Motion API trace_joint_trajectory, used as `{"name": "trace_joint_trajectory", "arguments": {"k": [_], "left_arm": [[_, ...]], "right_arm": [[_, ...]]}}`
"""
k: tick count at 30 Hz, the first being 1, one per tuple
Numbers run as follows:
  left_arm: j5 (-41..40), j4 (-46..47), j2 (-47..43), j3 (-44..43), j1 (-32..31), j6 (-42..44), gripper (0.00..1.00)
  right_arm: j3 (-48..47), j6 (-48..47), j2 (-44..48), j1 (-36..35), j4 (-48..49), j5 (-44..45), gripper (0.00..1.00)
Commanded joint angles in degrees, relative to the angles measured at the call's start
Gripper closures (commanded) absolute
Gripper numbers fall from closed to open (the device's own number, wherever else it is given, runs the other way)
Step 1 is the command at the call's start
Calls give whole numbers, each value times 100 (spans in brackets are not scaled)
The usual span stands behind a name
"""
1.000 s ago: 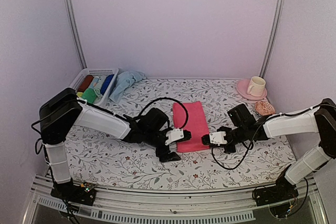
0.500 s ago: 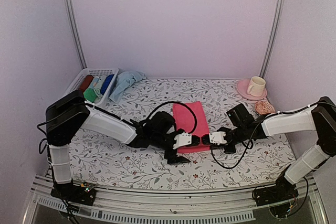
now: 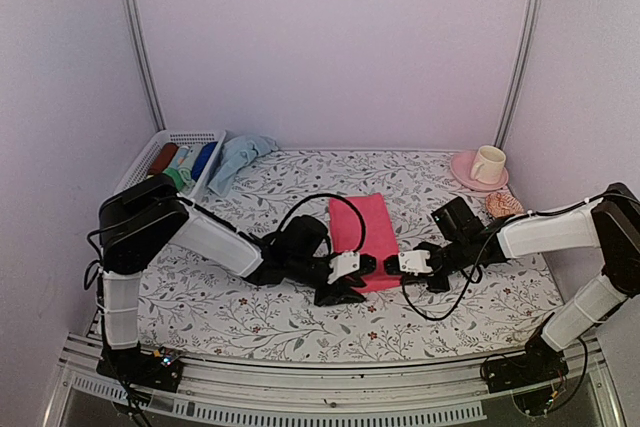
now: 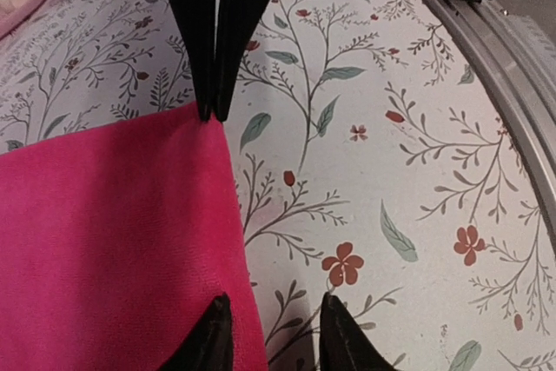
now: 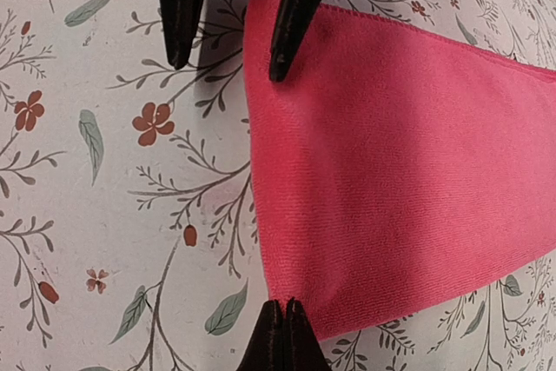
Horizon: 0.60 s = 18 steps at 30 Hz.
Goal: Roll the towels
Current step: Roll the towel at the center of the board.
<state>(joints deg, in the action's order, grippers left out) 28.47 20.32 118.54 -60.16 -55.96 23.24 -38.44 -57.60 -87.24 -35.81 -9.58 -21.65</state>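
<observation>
The bright pink towel [image 3: 364,232] lies flat in the middle of the table. My left gripper [image 3: 352,282] is at its near left corner and stands open. In the left wrist view my left gripper [image 4: 274,306] has one finger over the pink towel [image 4: 104,241] and the other over bare table, the edge between them. My right gripper [image 5: 283,306] is shut at the near right corner of the pink towel [image 5: 391,154], and the cloth runs into its tips. The pale blue towel [image 3: 238,159] lies crumpled at the back left.
A white basket [image 3: 172,136] with coloured rolls stands at the back left, beside the blue towel. A cup [image 3: 488,163] on a pink saucer and a small pinkish object [image 3: 505,205] sit at the back right. The metal rail [image 4: 512,84] runs along the near table edge.
My left gripper has slid right to the towel's near left corner and its jaws have narrowed around the edge. The right arm has stayed put, shut at the other corner.
</observation>
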Motion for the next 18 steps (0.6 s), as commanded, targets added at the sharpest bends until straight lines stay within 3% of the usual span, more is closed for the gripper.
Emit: {"name": "trace_joint_trajectory", "arguments": {"k": [1,3,7,10,18], "left_arm": [[257,572,-234,101,91,-497,64],[185,710,-213,35,114,-813,69],[80,882,-111,-176,120,-1478,90],[27,1083,-69,-202,121,-1853,100],[302,1233,427,-538,97,-2469,100]], "right_arm": [[-151,91,-78,39,-118,-125,98],[-159,91,-88,47,-123,-114,98],[-164,100,-93,48,-127,-107,98],[-169,109,-91,48,-131,-116,98],[-180,116,-96,46,-148,-111,98]]}}
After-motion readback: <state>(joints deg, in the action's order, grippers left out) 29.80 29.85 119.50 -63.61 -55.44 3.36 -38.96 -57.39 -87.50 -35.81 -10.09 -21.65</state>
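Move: The left hand, part open, hovers at the folded pink towel's near edge close to its left corner. The towel's middle lies about 13 cm ahead of this hand, 4 cm to its right and a centimetre or two lower. The towel's near right corner, under the right fingers, is some 10 cm right and 2 cm ahead. From the right hand, the towel's middle is roughly 11 cm ahead, 7 cm left and 1 cm down. The right fingers, still shut, keep holding the towel's near right corner in place. The left hand shuts its part-open fingers on nothing and rises about 5 cm clear of the near edge, drifting some 3 cm right, towards the right gripper's side, and 2 cm forward. Its wrist turns nearly 20 degrees as it goes, so the fingers point flatter. ##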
